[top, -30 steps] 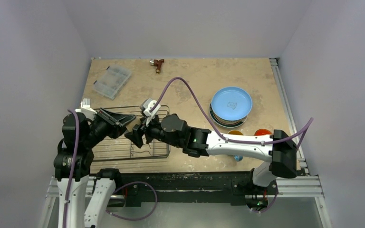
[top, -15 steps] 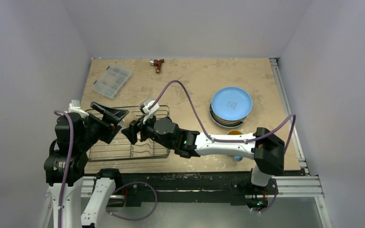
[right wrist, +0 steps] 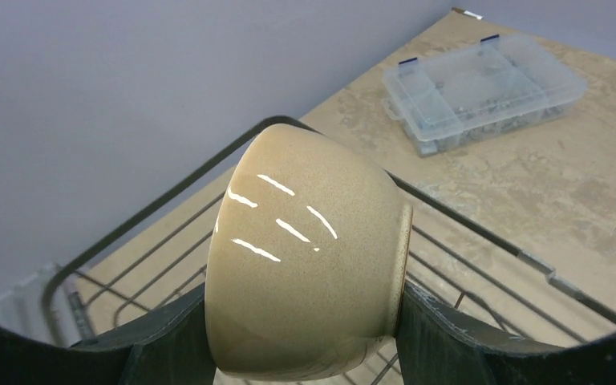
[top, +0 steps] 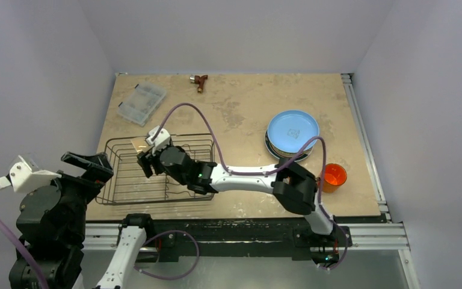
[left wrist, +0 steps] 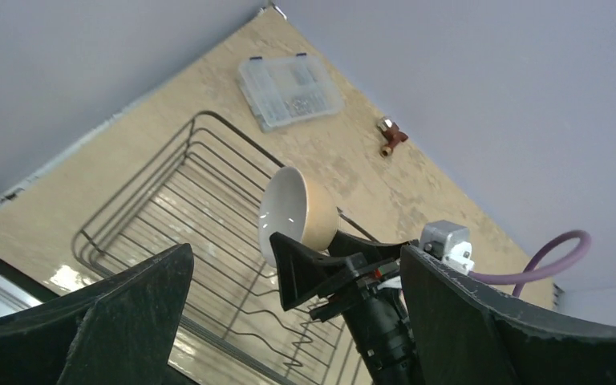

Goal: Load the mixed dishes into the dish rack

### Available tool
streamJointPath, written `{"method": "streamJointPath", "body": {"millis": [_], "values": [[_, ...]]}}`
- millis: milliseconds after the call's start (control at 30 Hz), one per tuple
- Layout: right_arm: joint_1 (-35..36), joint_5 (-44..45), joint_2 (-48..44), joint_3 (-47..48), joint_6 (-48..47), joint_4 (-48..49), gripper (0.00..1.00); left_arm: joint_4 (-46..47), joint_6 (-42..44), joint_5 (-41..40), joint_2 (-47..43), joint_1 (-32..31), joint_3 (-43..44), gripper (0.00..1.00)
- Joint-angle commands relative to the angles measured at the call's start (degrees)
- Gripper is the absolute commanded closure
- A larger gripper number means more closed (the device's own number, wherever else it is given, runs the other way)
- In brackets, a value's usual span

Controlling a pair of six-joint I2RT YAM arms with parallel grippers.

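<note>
My right gripper (top: 143,158) reaches left over the dish rack (top: 120,180) and is shut on a small bowl (right wrist: 305,257), tan outside and white inside (left wrist: 301,212). It holds the bowl on its side above the rack's wires (right wrist: 465,265). My left gripper (top: 93,171) hangs open at the rack's near left corner, with nothing between its fingers. It stands apart from the bowl. A light blue plate (top: 293,130) tops a stack on the right, with a green-rimmed plate (top: 277,153) under it. An orange mug (top: 333,176) stands near that stack.
A clear plastic compartment box (top: 142,103) lies behind the rack at the far left. A small brown tool (top: 200,80) sits at the table's back edge. The right arm's purple cable (top: 216,144) loops over the table's middle. Grey walls close in on three sides.
My left gripper has opened wide and drawn back to the near left, off the rack. My right arm has carried the bowl further left over the rack, uncovering the orange mug.
</note>
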Motion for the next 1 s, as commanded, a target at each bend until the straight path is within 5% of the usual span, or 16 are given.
{"method": "streamJointPath", "body": {"millis": [0, 467, 967], "values": [[0.03, 5.32, 4.46, 11.84, -9.92, -1.76, 1.0, -2.07, 8.4, -3.6, 0.41, -0.56, 2.92, 0.0], [0.91, 15.3, 23.78, 34.92, -33.89, -12.87, 1.0, 1.57, 14.23, 3.9, -1.26, -0.61, 2.39, 0.0], [3.31, 19.99, 25.87, 33.21, -51.2, -11.46, 1.0, 1.99, 14.14, 5.77, -1.71, -0.61, 2.01, 0.0]]}}
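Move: The right hand already holds the bowl above the dish rack; its place near the rack's far side lies about 5 cm ahead, 3 cm left and 12 cm below. The wire divider stands some 1 cm back, 6 cm right and 14 cm down; the clear box about 25 cm ahead, 11 cm left and 16 cm down. From the empty left hand, the bowl's place is roughly 17 cm ahead, 8 cm right and 27 cm down. Right hand lowers the bowl about 10 cm into the rack, slightly forward-left, rolling left-side-down some 50 degrees, grip kept. ##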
